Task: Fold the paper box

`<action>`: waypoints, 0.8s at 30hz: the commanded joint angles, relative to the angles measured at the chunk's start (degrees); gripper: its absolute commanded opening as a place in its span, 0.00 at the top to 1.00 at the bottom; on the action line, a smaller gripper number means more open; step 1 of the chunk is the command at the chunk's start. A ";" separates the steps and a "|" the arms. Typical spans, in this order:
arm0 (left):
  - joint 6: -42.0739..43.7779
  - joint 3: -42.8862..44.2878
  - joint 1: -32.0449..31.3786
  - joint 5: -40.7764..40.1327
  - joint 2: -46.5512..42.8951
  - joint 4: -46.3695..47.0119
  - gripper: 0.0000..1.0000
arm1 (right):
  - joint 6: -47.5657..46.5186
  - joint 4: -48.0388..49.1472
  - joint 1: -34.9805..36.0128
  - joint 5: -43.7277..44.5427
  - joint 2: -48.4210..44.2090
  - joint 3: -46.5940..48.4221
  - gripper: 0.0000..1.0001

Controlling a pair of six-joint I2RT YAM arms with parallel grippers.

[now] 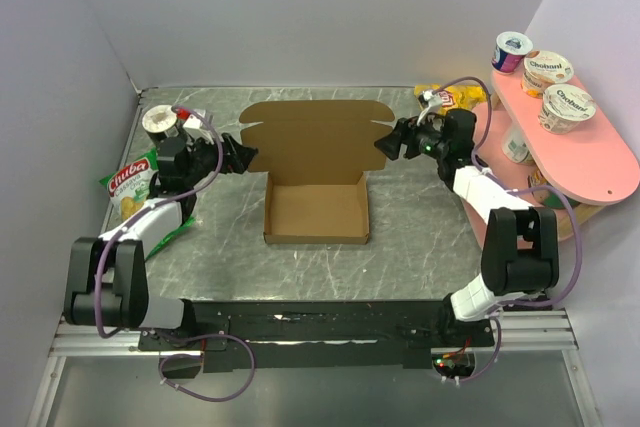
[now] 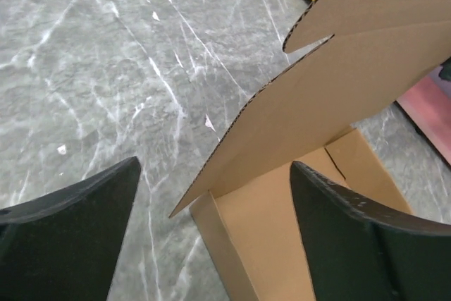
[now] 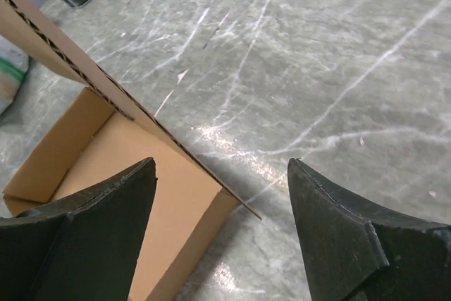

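Observation:
The paper box [image 1: 315, 209] is plain brown cardboard in the middle of the table. Its shallow tray is formed and its wide lid panel [image 1: 315, 135] stands raised behind the tray. My left gripper [image 1: 245, 155] sits at the lid's left end, open. In the left wrist view the lid's pointed corner [image 2: 338, 82] lies between the spread fingers of that gripper [image 2: 215, 162], touching neither. My right gripper [image 1: 385, 142] is at the lid's right end, also open. In the right wrist view the lid's thin edge [image 3: 70, 61] ends between the fingers of that gripper [image 3: 220, 160], above the table top.
A green chips bag [image 1: 135, 192] and a dark can [image 1: 160, 122] lie behind the left arm. A yellow packet [image 1: 450, 97] is at the back right. A pink shelf [image 1: 600, 162] with yogurt cups [image 1: 568, 107] stands on the right. Walls close in on three sides.

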 commanded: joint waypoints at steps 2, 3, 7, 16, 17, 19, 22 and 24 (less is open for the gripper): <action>1.77 2.86 0.25 5.94 2.70 7.52 0.17 | -1.14 4.68 -0.11 -4.35 1.61 3.84 0.21; 1.51 2.68 0.25 6.12 2.88 7.96 0.21 | -1.23 4.76 -0.11 -4.88 1.79 3.93 0.21; 0.46 2.33 0.17 7.08 3.76 10.08 0.35 | -1.23 4.85 -0.11 -6.46 2.85 4.46 0.30; 0.36 2.86 -1.24 6.83 5.26 10.26 0.60 | 0.09 6.44 0.85 -7.70 4.08 2.61 0.57; 0.71 2.94 -2.02 6.56 5.26 9.99 0.63 | 0.09 6.35 1.29 -6.91 3.82 2.53 0.59; 1.15 3.21 -2.90 4.98 4.99 8.77 0.69 | 0.00 6.70 1.64 -6.20 3.12 1.83 0.66; 2.30 3.65 -5.01 0.60 4.38 6.14 0.80 | -0.09 6.96 2.43 -4.97 2.59 1.29 0.72; 2.74 3.91 -6.60 -2.13 3.85 5.07 0.85 | -0.18 7.05 3.14 -3.84 2.41 1.03 0.75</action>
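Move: Ahead of the open left fingers by about 1 cm and some 3 cm to their right is the left side flap of the upright lid, near hand height; the paper box's tray centres 12 cm right, 8 cm back and 14 cm below. For the right hand, the lid's right side flap is about 1 cm ahead and 2 cm left, near level; the tray centres some 11 cm left, 10 cm back and 14 cm below. Closing in on the lid from both sides, the left hand slides about 3 cm right and the right hand about 2 cm left, each turning slightly inward in yaw, by some 5 degrees. Both grippers, wide open at first, shut most of the way around the outer edges of the side flaps, ending with the cardboard between their fingertips. ##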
